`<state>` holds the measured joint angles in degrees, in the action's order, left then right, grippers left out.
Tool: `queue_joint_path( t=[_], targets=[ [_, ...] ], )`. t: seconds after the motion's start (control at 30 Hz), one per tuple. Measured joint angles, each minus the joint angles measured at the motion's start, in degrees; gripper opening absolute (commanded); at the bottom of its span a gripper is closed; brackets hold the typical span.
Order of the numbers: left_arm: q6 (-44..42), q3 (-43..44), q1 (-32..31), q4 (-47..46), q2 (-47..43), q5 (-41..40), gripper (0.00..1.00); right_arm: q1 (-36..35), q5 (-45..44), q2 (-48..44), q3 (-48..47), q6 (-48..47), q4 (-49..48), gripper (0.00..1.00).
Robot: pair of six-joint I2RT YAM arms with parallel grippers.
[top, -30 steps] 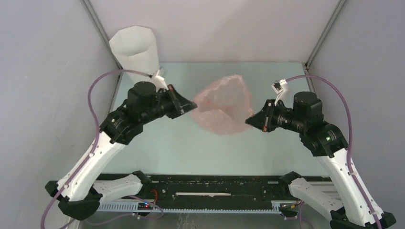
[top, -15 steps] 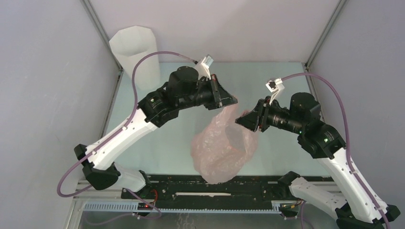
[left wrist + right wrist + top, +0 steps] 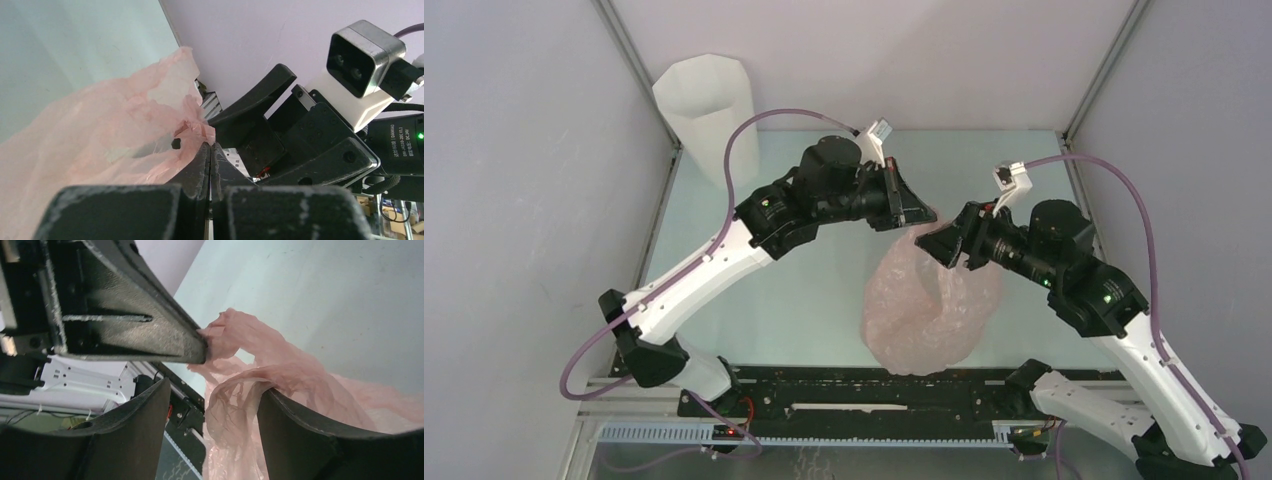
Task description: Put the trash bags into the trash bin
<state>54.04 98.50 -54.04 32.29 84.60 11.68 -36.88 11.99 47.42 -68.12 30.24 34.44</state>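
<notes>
The pale-pink trash bag (image 3: 932, 312) hangs in the air over the middle right of the table, its top bunched at my left gripper (image 3: 923, 216). That gripper (image 3: 210, 148) is shut on the bag's (image 3: 95, 135) upper edge. My right gripper (image 3: 946, 243) sits right beside it, open. In the right wrist view the right gripper (image 3: 215, 388) has a loose fold of the bag (image 3: 280, 375) lying between its fingers, against the right-hand finger (image 3: 305, 427). The white faceted trash bin (image 3: 707, 106) stands upright in the far left corner, well away from both grippers.
Grey walls close in the table (image 3: 754, 300) at the left, right and back. The black base rail (image 3: 864, 392) runs along the near edge, just below the bag's bottom. The left arm's purple cable (image 3: 744, 135) arcs past the bin.
The left arm swung right and up with the bag, from near the bin to the centre. The bag now hangs down. The right gripper has opened from shut and let go of the bag.
</notes>
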Motion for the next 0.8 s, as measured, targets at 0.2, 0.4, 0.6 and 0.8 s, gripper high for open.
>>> queue_joint_path(
  t=[0.2, 0.4, 0.6, 0.8],
  targets=[
    [0.1, 1.7, -0.3, -0.1, 1.9, 1.0, 0.0, -4.1, -7.9, 1.6, 0.1, 1.9, -1.0, 0.7],
    [0.6, 1.8, -0.2, -0.3, 2.7, 1.0, 0.01, -7.4, -15.9, 3.5, 0.2, 2.0, -2.1, 0.31],
    [-0.1, 1.8, -0.2, -0.7, 2.7, 0.2, 0.64, -7.8, -20.2, 3.6, 0.2, 1.4, -2.1, 0.0],
    [-5.1, 1.8, -0.2, 5.4, -0.6, -6.1, 0.89, -7.8, -23.9, 1.9, 2.2, 1.3, -0.7, 0.0]
  ],
)
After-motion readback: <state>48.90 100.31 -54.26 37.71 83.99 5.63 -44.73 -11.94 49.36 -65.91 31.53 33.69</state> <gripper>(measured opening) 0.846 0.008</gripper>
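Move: The trash bag's gathered neck is still pinched in the left fingertips, the part to be taken lying barely 2 cm below the left hand point. The bag's body hangs some 18 cm straight under that hand. From the right hand, open around the rim, the neck is about 3 cm ahead, level left to right and 1 cm lower. The trash bin stands roughly 30 cm ahead and 40 cm left of the left hand, about 20 cm lower. The bag's neck is handed over: the right hand eases forward about 3.5 cm, sinking a little and turning some 15 degrees clockwise, and its open fingers shut on the gathered plastic beside the left fingertips. As the right fingers close, the left ones, after a drift of 1 cm to the right, spread wide, let go and start back left by about 3 cm. ##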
